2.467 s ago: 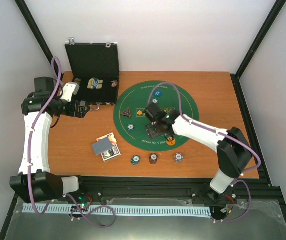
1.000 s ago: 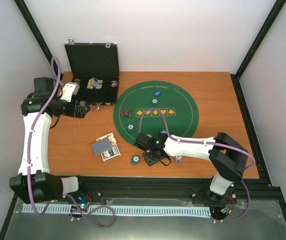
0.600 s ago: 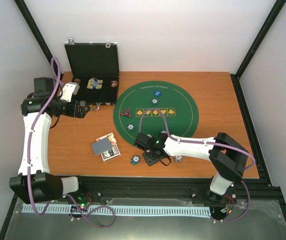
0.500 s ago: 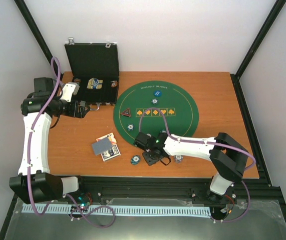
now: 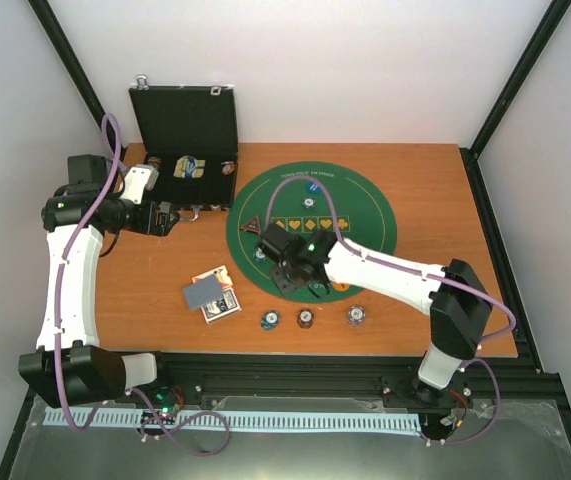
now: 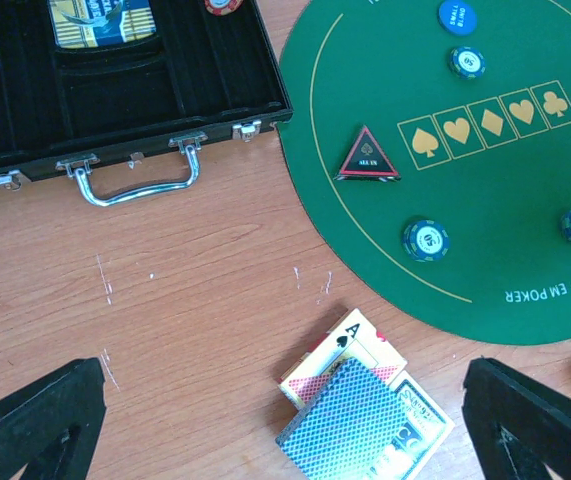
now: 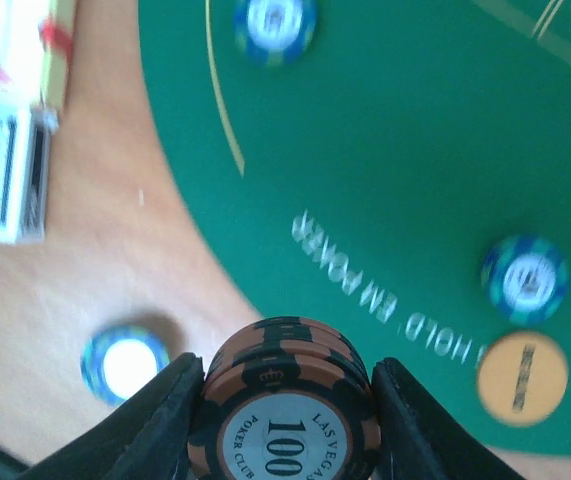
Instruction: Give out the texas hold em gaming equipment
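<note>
My right gripper (image 7: 285,395) is shut on a small stack of orange-and-black "100" poker chips (image 7: 287,385), held above the near edge of the green mat (image 7: 385,150). From above, that gripper (image 5: 295,272) hovers over the mat's front-left part. On the mat lie blue striped chips (image 7: 275,25) (image 7: 523,278), an orange disc (image 7: 522,377), a blue disc (image 6: 457,17) and the triangular token (image 6: 369,158). The playing cards (image 6: 360,420) lie on the wood left of the mat. My left gripper (image 6: 283,372) is open and empty, hanging above the table near the case.
The black hinged case (image 5: 185,150) stands open at the back left with chips inside. Three chip stacks (image 5: 270,320) (image 5: 305,318) (image 5: 356,315) sit on the wood along the front edge. Black frame posts border the table.
My right gripper rose from the chips at the front edge and moved back and left over the mat, carrying the orange-and-black stack. The left arm has not moved.
</note>
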Robot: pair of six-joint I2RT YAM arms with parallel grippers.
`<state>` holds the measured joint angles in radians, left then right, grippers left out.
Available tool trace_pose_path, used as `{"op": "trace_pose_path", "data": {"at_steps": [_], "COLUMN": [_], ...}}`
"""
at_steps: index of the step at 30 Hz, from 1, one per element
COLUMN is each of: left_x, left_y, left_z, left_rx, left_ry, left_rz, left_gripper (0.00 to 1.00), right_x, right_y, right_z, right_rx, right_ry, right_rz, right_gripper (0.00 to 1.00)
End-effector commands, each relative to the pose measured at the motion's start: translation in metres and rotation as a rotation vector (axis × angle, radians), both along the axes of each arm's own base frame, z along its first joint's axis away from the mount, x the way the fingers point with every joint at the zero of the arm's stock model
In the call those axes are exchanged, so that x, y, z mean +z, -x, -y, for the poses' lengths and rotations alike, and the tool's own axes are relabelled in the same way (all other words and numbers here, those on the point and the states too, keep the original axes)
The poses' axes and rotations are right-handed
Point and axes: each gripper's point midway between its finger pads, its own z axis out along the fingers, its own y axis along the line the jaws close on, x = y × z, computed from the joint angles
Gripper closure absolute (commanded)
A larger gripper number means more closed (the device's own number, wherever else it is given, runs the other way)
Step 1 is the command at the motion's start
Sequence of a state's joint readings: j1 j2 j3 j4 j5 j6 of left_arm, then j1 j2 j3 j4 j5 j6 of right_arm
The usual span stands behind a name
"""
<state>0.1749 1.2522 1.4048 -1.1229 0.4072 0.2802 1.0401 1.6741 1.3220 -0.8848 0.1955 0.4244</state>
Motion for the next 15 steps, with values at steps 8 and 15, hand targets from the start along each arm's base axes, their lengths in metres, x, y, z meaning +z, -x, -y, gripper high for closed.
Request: {"op": "trace_pose_path", "data": {"at_steps": [8, 15], "left_x": [0.010, 0.011], "left_y": [-0.003, -0.008], "left_z": [-0.001, 0.000], "left_rx": [0.016, 0.015], "left_ry": [0.012, 0.031], "left_rz": [0.023, 0.022], "left_gripper": [0.00, 0.00], "right_x": [0.009, -0.040], "right_y": [-0.138, -0.178], "right_z": [-0.040, -0.052], "right_rx": [-0.064, -0.090], "right_ry": [-0.015, 0.028], "right_rz": [0.079, 0.024], "right_gripper": [0.84, 0.85]}}
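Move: The right hand holds brown 100 chips; the mat spot between the ALL IN triangle and the spade square lies about 18 cm ahead, 6 cm left and 10 cm below. The triangle is some 19 cm ahead and 10 left of this hand, the spade square 19 ahead and 3 left, the near-left teal chips 12 ahead and 8 left. From the idle left hand, that spot is roughly 9 cm ahead, 23 right and 25 below. Right hand keeps its chips gripped, sweeping about 17 cm forward, 5 left, arching up then sinking towards the spot. ##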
